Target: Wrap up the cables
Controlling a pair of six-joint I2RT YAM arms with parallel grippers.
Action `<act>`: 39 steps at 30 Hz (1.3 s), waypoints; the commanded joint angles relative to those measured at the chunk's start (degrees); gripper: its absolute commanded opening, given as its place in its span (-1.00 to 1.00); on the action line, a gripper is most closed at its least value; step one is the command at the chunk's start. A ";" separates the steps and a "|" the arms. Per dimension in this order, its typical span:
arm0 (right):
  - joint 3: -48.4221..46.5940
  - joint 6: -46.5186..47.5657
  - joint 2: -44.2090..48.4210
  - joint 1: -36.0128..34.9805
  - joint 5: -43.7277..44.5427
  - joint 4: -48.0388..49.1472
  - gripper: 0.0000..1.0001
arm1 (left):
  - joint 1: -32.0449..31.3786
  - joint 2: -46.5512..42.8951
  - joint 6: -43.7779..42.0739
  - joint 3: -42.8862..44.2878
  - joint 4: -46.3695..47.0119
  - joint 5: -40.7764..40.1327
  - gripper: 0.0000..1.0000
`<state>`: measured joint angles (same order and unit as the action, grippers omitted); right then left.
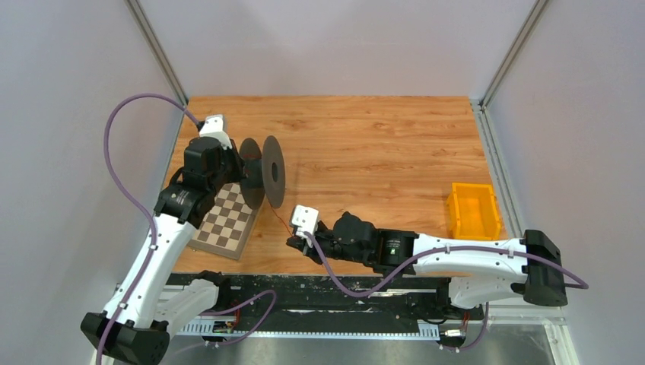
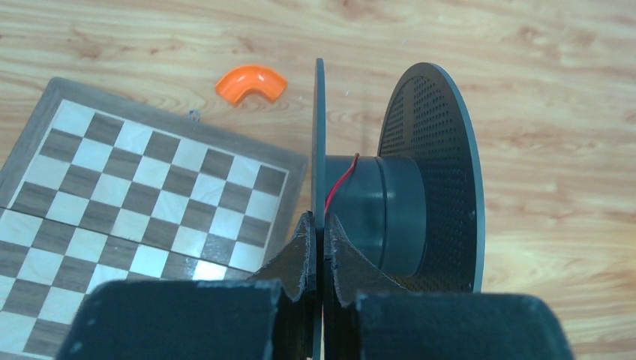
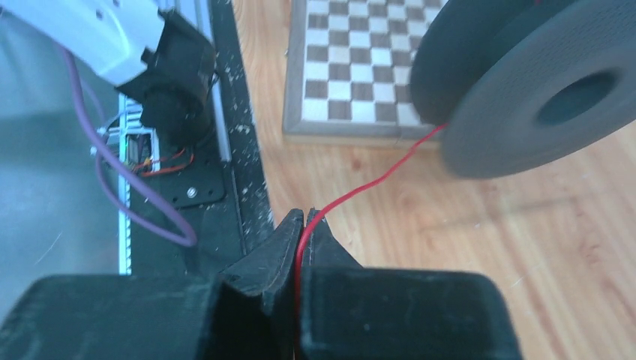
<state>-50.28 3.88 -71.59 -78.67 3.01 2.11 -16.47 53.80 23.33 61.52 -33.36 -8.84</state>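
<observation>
A black spool (image 1: 262, 171) with two wide discs is held on edge above the left of the table. My left gripper (image 1: 237, 169) is shut on its near thin disc (image 2: 319, 135), seen edge-on between the fingertips (image 2: 306, 247). A thin red cable (image 2: 341, 184) lies against the spool's hub (image 2: 382, 210). From the spool (image 3: 540, 90) the cable (image 3: 375, 180) runs down, fairly straight, to my right gripper (image 3: 306, 217), which is shut on it. In the top view the cable (image 1: 280, 220) is a faint line from the spool to the right gripper (image 1: 293, 242) near the table's front edge.
A chessboard (image 1: 224, 220) lies flat below the spool at the front left. An orange elbow piece (image 2: 251, 82) rests on the wood beyond the chessboard (image 2: 135, 202). A yellow bin (image 1: 473, 211) stands at the right edge. Black rail (image 3: 232, 150) borders the table front.
</observation>
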 commanded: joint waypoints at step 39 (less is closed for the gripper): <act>-5.13 12.30 -6.64 30.97 -12.76 -2.73 -0.96 | -1.49 -11.65 -17.81 0.47 -7.96 32.15 -1.00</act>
<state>-58.11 18.09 -80.99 -48.56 -7.09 -5.26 -17.91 42.72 1.43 57.76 -41.95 23.33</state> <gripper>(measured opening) 0.011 0.018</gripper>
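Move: The left hand still pinches the spool's near flange, with the spool's middle about 3 cm ahead, 5 cm right and 6 cm below. From the right hand, still holding the red cable's end, it lies some 22 cm ahead and 7 cm left, at about equal height. The chessboard is level with the left hand, 11 cm left and 26 cm down; the orange pipe is 18 cm ahead, 3 cm left and equally low. Right hand sweeps the cable about 19 cm forward, up then down; left draws spool back, turning some 40 degrees clockwise. ##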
